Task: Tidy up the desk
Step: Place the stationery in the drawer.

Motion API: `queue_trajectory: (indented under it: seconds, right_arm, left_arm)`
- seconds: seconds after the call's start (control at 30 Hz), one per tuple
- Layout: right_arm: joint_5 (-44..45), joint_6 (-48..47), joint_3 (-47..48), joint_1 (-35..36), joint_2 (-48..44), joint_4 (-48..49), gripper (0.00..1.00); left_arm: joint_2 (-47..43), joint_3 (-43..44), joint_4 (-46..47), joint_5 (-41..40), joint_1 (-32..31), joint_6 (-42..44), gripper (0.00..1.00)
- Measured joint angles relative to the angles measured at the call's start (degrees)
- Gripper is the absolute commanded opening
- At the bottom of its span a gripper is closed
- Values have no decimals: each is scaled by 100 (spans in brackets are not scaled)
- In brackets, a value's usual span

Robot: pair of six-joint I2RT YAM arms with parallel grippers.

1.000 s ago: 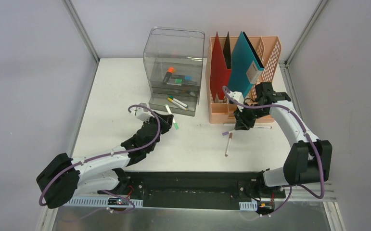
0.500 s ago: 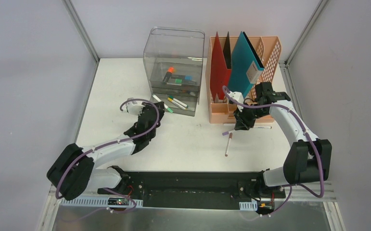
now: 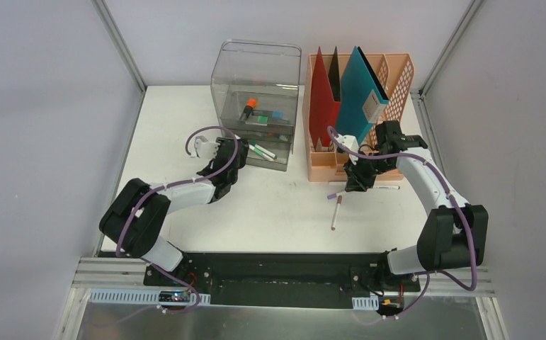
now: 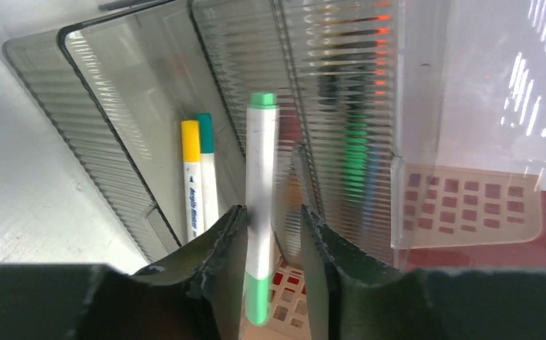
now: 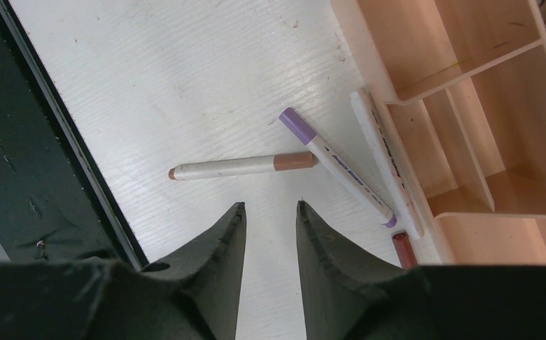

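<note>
On the white desk [image 3: 178, 113], my left gripper [image 3: 233, 157] reaches over the pulled-out bottom drawer [image 4: 114, 142] of the clear drawer box [image 3: 256, 99]. A white marker with green ends [image 4: 260, 212] stands between its jaws. It rests against the left finger, with a gap to the right one, so the gripper is open. A yellow-capped marker [image 4: 191, 177] and a teal-capped one [image 4: 206, 170] lie in the drawer. My right gripper [image 3: 358, 185] hovers open and empty above the desk, near a purple-capped marker [image 5: 340, 170] and a brown-tipped marker [image 5: 238, 166].
The peach file rack [image 3: 390, 78] holds red and teal folders at the back right. A white pen [image 5: 383, 159] lies along its front edge, with a red-brown piece [image 5: 402, 249] beside it. Grey walls and aluminium rails border the desk.
My left arm swung forward from the desk's middle to the drawer box, carrying the green-ended marker, and its jaws have widened a little. The right arm has not moved.
</note>
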Motion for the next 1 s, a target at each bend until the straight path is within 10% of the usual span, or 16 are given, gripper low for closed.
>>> queue_trajectory:
  seconds: [0.5,0.8,0.83,0.87,1.0]
  right_arm:
    - [-50,0,0,0,-2,-15,34]
    - [-719,-98,0,-2,-249,-98,35]
    - [-807,-127,0,0,-278,-131,45]
    - [-903,-160,0,-2,-317,-166,89]
    - [-1093,-190,35,20,-570,-299,100]
  left_arm:
    - [282,-33,474,874,227,44,86]
    - [-1320,-656,1123,2406,264,2583,99]
    - [-1449,-667,1104,2647,264,2848,99]
    - [-1602,-669,1045,2935,264,3178,99]
    - [-2157,-669,577,4157,264,4312,99]
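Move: The left hand holds the green-capped marker; the middle of the open bottom drawer lies about 3 cm ahead, 2 cm right and 8 below. The yellow and teal markers in it are some 4 cm ahead and 3 right, and the orange-capped marker in the compartment above about 10 ahead, level sideways. From the right hand, the brown marker lies roughly 3 cm back, 6 left and 9 below; the purple marker is 4 ahead, 3 left. The left hand sinks about 2.5 cm into the open bottom drawer while its fingers spread and let go of the green-capped marker, then climbs out, up and back with some drift to the right, about 10 cm back, its fingers tipping up and swinging some 45 degrees clockwise. The waiting right hand late on rises about 4 cm, easing left and back above the loose pens, and opens wide. ##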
